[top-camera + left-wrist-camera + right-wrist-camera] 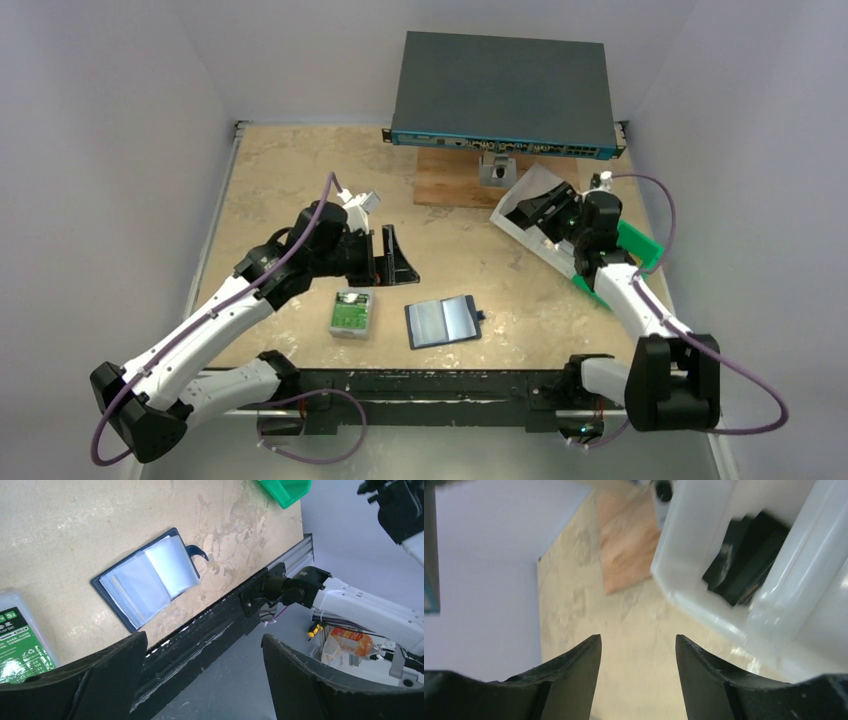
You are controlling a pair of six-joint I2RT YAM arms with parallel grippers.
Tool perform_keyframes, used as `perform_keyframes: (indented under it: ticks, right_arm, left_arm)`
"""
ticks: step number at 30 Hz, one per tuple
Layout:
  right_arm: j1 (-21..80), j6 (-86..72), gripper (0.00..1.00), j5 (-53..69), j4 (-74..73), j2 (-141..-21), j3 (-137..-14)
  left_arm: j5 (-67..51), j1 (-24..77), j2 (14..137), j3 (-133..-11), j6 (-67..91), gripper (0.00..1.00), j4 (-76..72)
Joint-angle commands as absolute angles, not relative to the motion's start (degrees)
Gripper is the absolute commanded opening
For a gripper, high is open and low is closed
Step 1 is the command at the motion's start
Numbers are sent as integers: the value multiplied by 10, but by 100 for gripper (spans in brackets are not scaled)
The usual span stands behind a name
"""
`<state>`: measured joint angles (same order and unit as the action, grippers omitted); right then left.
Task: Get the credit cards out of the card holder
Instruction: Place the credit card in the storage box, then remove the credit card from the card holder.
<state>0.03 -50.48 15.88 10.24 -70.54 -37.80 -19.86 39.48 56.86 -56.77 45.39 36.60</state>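
The card holder (445, 321) lies open on the table near the front edge, its navy cover (131, 622) down and its pale clear sleeves up. No card shows in it. Flat dark credit cards (744, 560) lie stacked in a white tray (694, 597) at the back right. My right gripper (638, 639) hovers open beside that tray (515, 222), with nothing between its fingers; in the top view the right gripper (548, 212) is over the tray. My left gripper (398, 258) stands wide open and empty, behind and left of the card holder. The left gripper (204, 637) has nothing between its fingers.
A grey case with a green label (352, 312) lies left of the card holder. A green bin (632, 246) sits behind the right arm. A flat dark network switch (505, 95) rests at the back above a wooden board (455, 180). A black rail (420, 385) runs along the front edge.
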Motion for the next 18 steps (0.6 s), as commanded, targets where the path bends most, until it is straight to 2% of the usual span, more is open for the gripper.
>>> perform_keyframes:
  ticks: [1, 10, 15, 18]
  right_arm:
    - [63, -476, 57, 140, 19, -614, -350]
    - [332, -499, 56, 6, -108, -500, -334]
    - [495, -527, 55, -81, -134, -545, -344]
    - [558, -541, 55, -117, -146, -597, -363]
  left_arm:
    - [-157, 395, 573, -574, 444, 86, 378]
    - [-99, 388, 577, -526, 450, 86, 394]
    - [-82, 381, 573, -496, 463, 86, 394]
    - [-75, 379, 573, -486, 469, 86, 397]
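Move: From the right hand, the open card holder lies about 21 cm back, 18 cm to the left and 16 cm lower. The storage box's middle is some 14 cm to that hand's right, level with it and 13 cm down. For the left hand, the card holder is roughly 3 cm back, 9 cm to the right and 23 cm below, and the green case about 13 cm left, 2 cm back, 21 cm down. Leaving the storage box empty, the right hand sweeps back and left, nearly 19 and 18 cm, towards the open card holder, rising a couple of centimetres before dipping about 4 cm near the end, while it swings some 30 degrees counter-clockwise with its fingers still half open. The left hand, wide open and touching nothing, sinks about 7 cm and drifts half as far left beside the green case, rolling and turning slightly, so that it too comes nearer to the holder. ##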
